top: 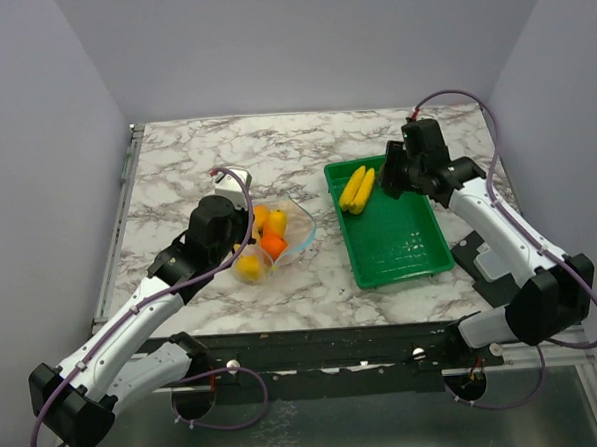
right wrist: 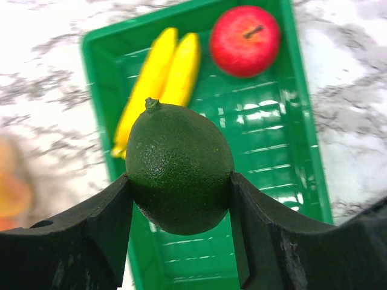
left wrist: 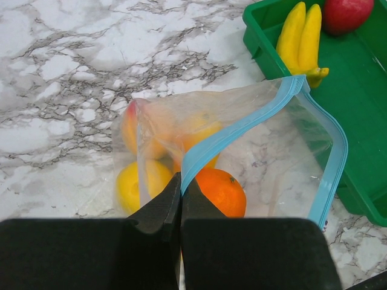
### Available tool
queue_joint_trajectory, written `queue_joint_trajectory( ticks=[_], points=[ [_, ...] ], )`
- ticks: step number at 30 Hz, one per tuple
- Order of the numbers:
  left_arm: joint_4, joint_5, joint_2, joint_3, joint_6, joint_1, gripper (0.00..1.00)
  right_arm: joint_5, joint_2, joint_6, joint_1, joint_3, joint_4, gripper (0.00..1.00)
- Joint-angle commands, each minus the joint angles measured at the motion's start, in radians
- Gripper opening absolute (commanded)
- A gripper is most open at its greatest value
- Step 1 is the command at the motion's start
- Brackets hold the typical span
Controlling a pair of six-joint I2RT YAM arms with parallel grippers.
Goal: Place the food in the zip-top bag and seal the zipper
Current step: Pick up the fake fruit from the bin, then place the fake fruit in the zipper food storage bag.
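Note:
The clear zip-top bag (left wrist: 284, 163) lies on the marble with its mouth open toward the green tray. My left gripper (left wrist: 181, 181) is shut on its light blue zipper (left wrist: 230, 136) at the near mouth edge. Inside the bag lie an orange fruit (left wrist: 222, 190), a yellow lemon (left wrist: 136, 184) and more yellow-orange fruit behind the plastic. My right gripper (right wrist: 179, 176) is shut on a dark green lime (right wrist: 179, 163), held above the tray. A yellow banana bunch (right wrist: 160, 78) and a red apple (right wrist: 245, 40) lie in the tray.
The green ribbed tray (top: 405, 243) stands right of the bag (top: 284, 234), its long side toward it. Grey walls close the table on the left, back and right. The right arm (top: 489, 219) reaches over the tray's right edge.

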Motion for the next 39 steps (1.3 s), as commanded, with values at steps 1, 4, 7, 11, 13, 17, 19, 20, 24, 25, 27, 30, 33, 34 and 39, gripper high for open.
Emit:
queue_joint_trajectory(
  ticks=[1, 4, 7, 11, 13, 17, 19, 20, 24, 25, 27, 30, 33, 34, 39],
  points=[
    [0.019, 0.019, 0.001, -0.003, 0.005, 0.004, 0.00, -0.267, -0.101, 0.013, -0.003, -0.014, 0.046, 0.36],
    [0.019, 0.019, 0.001, -0.004, 0.004, 0.004, 0.00, -0.405, -0.139, 0.032, -0.001, -0.015, 0.059, 0.34],
    [0.019, 0.018, -0.001, -0.005, 0.004, 0.004, 0.00, -0.502, -0.173, 0.051, 0.009, -0.019, 0.081, 0.34],
    [0.018, 0.015, -0.005, -0.005, 0.004, 0.004, 0.00, -0.601, -0.213, 0.077, 0.022, -0.021, 0.108, 0.34],
    [0.017, 0.013, -0.007, -0.006, 0.005, 0.004, 0.00, -0.635, -0.228, 0.088, 0.032, -0.024, 0.122, 0.34],
    [0.017, 0.012, -0.008, -0.007, 0.004, 0.005, 0.00, -0.694, -0.248, 0.110, 0.063, -0.032, 0.157, 0.33],
    [0.017, 0.012, -0.010, -0.009, 0.004, 0.005, 0.00, -0.713, -0.250, 0.117, 0.082, -0.031, 0.166, 0.33],
    [0.017, 0.010, -0.010, -0.008, 0.004, 0.005, 0.00, -0.715, -0.250, 0.119, 0.094, -0.029, 0.170, 0.33],
    [0.017, 0.010, -0.010, -0.008, 0.004, 0.004, 0.00, -0.718, -0.242, 0.126, 0.157, -0.018, 0.187, 0.33],
    [0.017, 0.010, -0.010, -0.009, 0.004, 0.005, 0.00, -0.718, -0.236, 0.128, 0.173, -0.015, 0.194, 0.33],
    [0.017, 0.009, -0.011, -0.008, 0.004, 0.005, 0.00, -0.717, -0.221, 0.124, 0.214, -0.007, 0.197, 0.33],
    [0.017, 0.009, -0.010, -0.009, 0.004, 0.006, 0.00, -0.690, -0.189, 0.120, 0.266, 0.010, 0.194, 0.33],
    [0.017, 0.009, -0.010, -0.011, 0.004, 0.004, 0.00, -0.645, -0.151, 0.106, 0.326, 0.032, 0.190, 0.33],
    [0.018, 0.008, -0.009, -0.010, 0.005, 0.004, 0.00, -0.627, -0.136, 0.101, 0.348, 0.044, 0.185, 0.33],
    [0.017, 0.008, -0.006, -0.010, 0.005, 0.004, 0.00, -0.522, -0.034, 0.069, 0.448, 0.111, 0.148, 0.33]
  ],
)
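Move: From the right hand, with the avocado already gripped above the bin, the open mouth of the zip-top bag lies about 24 cm to the left, 9 cm back and 8 cm lower. The bananas are some 6 cm ahead, 6 cm left and 14 cm below, the apple about 11 cm ahead, 3 cm right and 14 cm below. From the left hand, which pinches the zipper edge, that mouth is roughly 10 cm right, 4 cm ahead and 8 cm lower. Carry the avocado out of the bin area with the right gripper, sweeping about 22 cm left and drawing back some 13 cm towards the bag's mouth. Climb on the way, then start sinking slightly at the end. Swing the wrist nearly 50 degrees counter-clockwise with its left side rising, and keep the grip. Hold the left gripper still on the zipper edge. ##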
